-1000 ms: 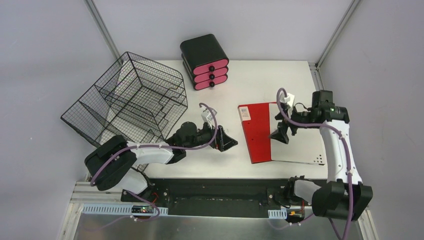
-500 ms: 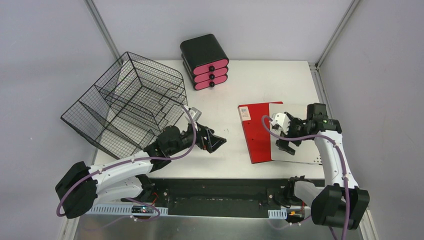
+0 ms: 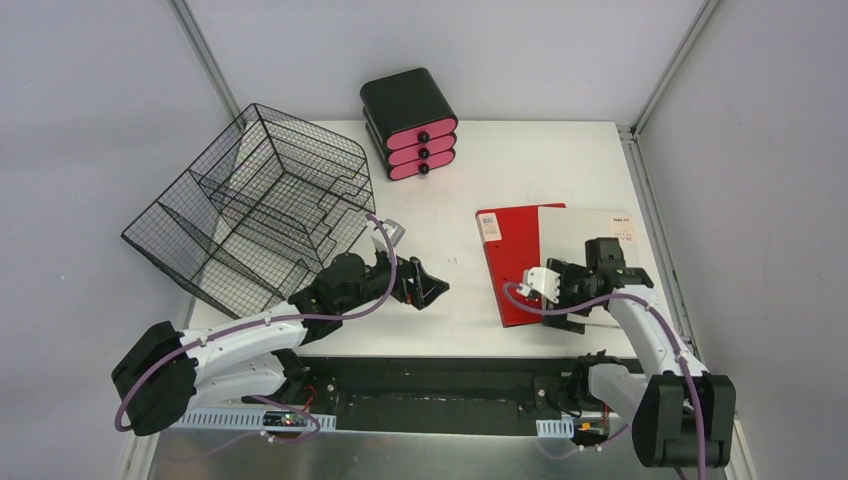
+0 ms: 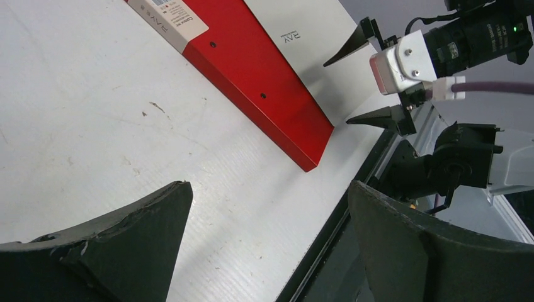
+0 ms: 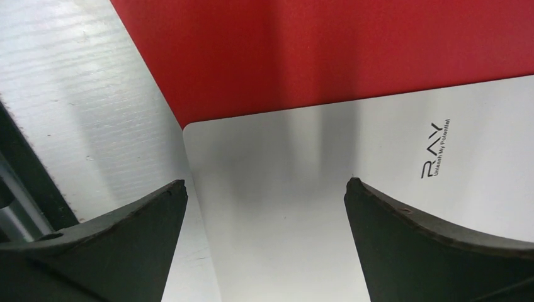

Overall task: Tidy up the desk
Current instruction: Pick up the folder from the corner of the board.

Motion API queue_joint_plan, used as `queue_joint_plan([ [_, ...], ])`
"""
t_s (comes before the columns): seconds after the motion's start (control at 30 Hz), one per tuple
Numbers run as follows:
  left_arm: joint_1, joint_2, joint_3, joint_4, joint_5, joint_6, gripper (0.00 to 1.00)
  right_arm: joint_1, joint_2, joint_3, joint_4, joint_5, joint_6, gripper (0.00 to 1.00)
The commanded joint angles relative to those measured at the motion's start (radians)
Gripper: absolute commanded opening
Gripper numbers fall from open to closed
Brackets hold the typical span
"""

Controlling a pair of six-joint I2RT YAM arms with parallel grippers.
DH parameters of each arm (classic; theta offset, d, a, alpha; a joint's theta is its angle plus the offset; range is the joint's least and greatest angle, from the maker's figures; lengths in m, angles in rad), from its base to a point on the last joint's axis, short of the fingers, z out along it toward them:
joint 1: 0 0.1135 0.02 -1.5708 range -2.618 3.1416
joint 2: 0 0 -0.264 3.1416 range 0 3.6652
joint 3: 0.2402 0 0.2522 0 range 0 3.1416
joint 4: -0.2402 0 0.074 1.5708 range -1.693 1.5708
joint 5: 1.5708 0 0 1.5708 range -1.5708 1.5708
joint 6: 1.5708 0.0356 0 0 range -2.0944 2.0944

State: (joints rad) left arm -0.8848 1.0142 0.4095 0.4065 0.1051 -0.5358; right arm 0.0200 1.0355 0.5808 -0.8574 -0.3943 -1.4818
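Note:
The desk (image 3: 500, 160) is a large white tabletop. On its right side lies a red book (image 3: 510, 270) with a white notebook (image 3: 585, 235) partly on top of it. My right gripper (image 3: 556, 298) hangs open, low over the white notebook's (image 5: 302, 207) near left corner, with nothing between its fingers; the red cover (image 5: 315, 50) lies just beyond. My left gripper (image 3: 436, 288) is open and empty over bare desk (image 4: 94, 113), left of the red book (image 4: 252, 69). Its wrist view also catches the right gripper (image 4: 340, 91).
A black wire mesh tray (image 3: 250, 210) sits tilted on the left, overhanging the desk's left edge. A black drawer unit with pink fronts (image 3: 410, 125) stands at the back. The desk's near metal edge (image 4: 327, 207) runs right below the left gripper.
My right gripper has swung from over the books' middle toward the near edge and lowered over the white notebook's corner. My left arm has pulled back, shifting its gripper slightly left.

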Motion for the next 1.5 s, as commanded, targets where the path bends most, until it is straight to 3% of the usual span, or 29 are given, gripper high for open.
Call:
queue_joint_plan([
  [0.0,-0.010,0.000,0.013,0.013,-0.004,-0.016,0.99,0.039,-0.071,-0.045,0.108,0.046,-0.045,0.99],
  [0.47,-0.011,0.002,0.023,-0.006,0.005,-0.048,0.99,0.070,-0.157,-0.223,0.191,0.100,-0.167,0.88],
  [0.87,-0.011,0.061,0.048,0.026,0.055,-0.080,0.99,0.070,-0.196,-0.127,0.009,0.010,-0.128,0.58],
  [1.2,-0.010,0.171,0.062,0.135,0.116,-0.140,0.99,0.070,-0.212,-0.063,-0.051,-0.008,-0.081,0.25],
  [1.33,-0.011,0.201,0.072,0.150,0.131,-0.152,0.99,0.070,-0.215,-0.057,-0.042,-0.008,-0.052,0.22],
  [1.47,-0.011,0.222,0.075,0.183,0.146,-0.173,0.99,0.069,-0.212,-0.048,-0.039,-0.003,-0.007,0.26],
])
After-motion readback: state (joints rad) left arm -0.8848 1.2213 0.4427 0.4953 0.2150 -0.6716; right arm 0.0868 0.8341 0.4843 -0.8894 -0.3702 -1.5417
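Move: The white folder's near-left corner, lying over the red folder, is about 3 cm back and 4 cm left of the right hand, roughly 2 cm below. The white folder's middle is some 12 cm ahead and 9 cm right, and the red folder's middle about 12 cm ahead and 5 cm left, both some 3 cm below. From the left hand that corner lies about 27 cm right, 4 cm back and 14 cm down. The white folder's near edge, just right of its corner, is what the right fingers close around: that hand dips and eases forward about 1 cm, fingertips swinging forward some 15 degrees, then draws back about 3 cm, half undoing the tilt and rising 1 cm, while its fingers close from wide open to pinch the edge. The open left hand sinks and shifts right, about 3 cm each, tipping down. ##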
